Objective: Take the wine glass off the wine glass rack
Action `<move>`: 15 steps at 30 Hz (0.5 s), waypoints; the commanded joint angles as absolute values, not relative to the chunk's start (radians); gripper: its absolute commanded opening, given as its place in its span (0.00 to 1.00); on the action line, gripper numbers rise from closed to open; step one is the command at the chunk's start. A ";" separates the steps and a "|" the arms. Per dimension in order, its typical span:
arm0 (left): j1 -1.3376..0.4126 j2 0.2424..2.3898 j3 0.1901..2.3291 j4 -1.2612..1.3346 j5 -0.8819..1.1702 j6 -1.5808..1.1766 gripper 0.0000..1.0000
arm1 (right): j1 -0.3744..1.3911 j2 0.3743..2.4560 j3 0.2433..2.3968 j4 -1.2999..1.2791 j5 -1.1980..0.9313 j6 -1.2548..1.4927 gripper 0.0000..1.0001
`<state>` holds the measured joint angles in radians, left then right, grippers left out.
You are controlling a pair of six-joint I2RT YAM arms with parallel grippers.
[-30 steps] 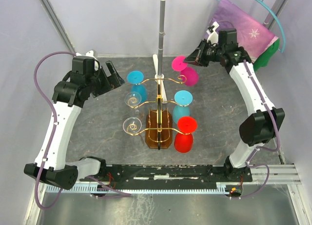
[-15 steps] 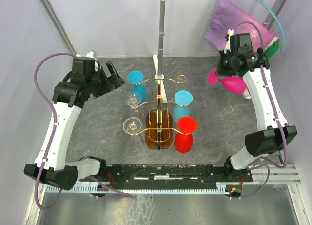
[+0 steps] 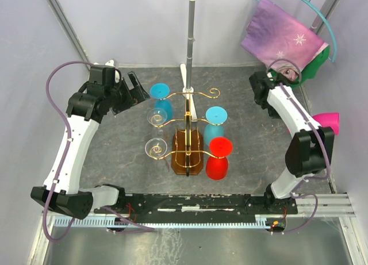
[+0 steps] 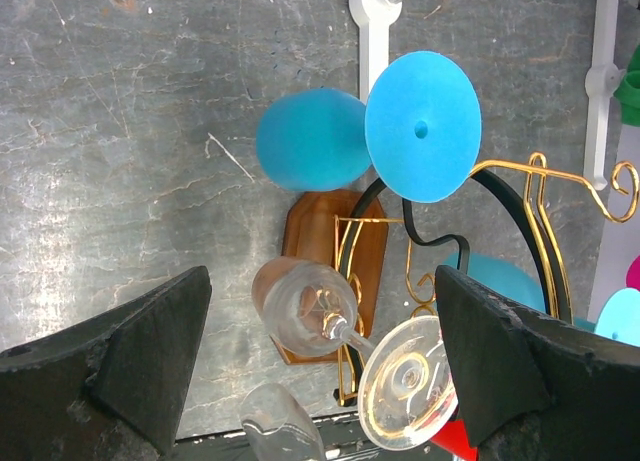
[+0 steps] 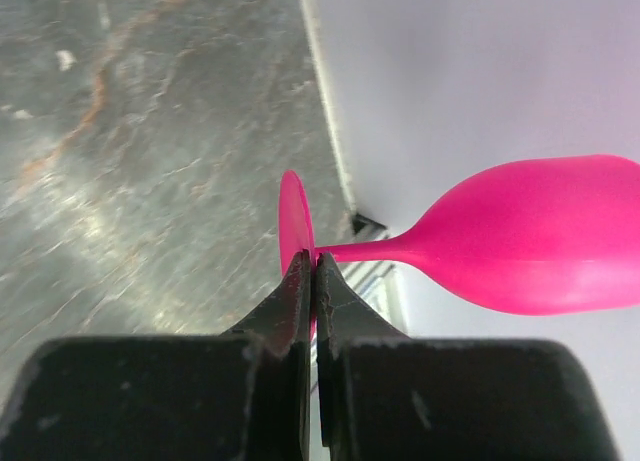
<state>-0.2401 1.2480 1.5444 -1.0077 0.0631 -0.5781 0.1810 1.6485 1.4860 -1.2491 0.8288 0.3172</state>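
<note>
The gold wire wine glass rack point(image 3: 187, 112) stands on its amber base mid-table. Hanging on it are a blue glass point(image 3: 161, 98), a light blue one point(image 3: 215, 122), a red one point(image 3: 218, 158) and two clear glasses point(image 3: 155, 116). A pink wine glass point(image 3: 329, 122) is off the rack at the far right, close to the wall. My right gripper point(image 5: 313, 266) is shut on its foot point(image 5: 292, 221), with the bowl point(image 5: 545, 246) lying sideways. My left gripper point(image 3: 135, 88) stands open left of the rack, facing the clear glass point(image 4: 310, 306) and the blue glass point(image 4: 400, 131) and touching neither.
A grey upright pole point(image 3: 190, 41) rises behind the rack. A purple cloth point(image 3: 284, 38) hangs at the back right. The right wall point(image 5: 480, 71) and the table's right edge are beside the pink glass. A black rail point(image 3: 195, 203) runs along the front.
My right arm has carried the pink glass from the rack's back right arm out to the table's right edge. The left arm has hardly moved.
</note>
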 commanded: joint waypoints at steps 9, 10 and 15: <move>-0.242 1.236 1.540 -0.949 0.091 -0.558 0.99 | 0.245 2.001 1.499 -1.692 1.355 1.066 0.00; -0.242 1.232 1.539 -0.951 0.089 -0.558 0.99 | 0.246 2.038 1.511 -1.706 1.346 1.082 0.00; -0.243 1.215 1.540 -0.963 0.073 -0.554 0.99 | 0.243 2.066 1.469 -1.544 1.292 0.974 0.00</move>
<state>-0.2401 1.2480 1.5387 -0.9897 0.0647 -0.5774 0.2466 2.0876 1.4708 -1.5360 1.2533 0.9169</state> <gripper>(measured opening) 0.992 0.015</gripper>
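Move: The right hand already holds the pink wine glass by its foot, the glass on its side with its middle about 9 cm to the right, 3 cm back and 3 cm lower. Open table lies about 18 cm below the hand, some 3 cm to its right. The teal wine glass hangs 27 cm left and 5 cm back, level in height; the red one 10 cm nearer the base. From the left hand that table spot is about 55 cm right, 30 cm down. Keeping its pinch on the foot of the pink wine glass, the right hand sinks about 6 cm towards the open table, mostly in the later part, easing slightly right. Meanwhile the wrist turns some 30 degrees, raising the downward-slanting fingertips until they point right and nearly level, swinging the glass's mouth upward. ##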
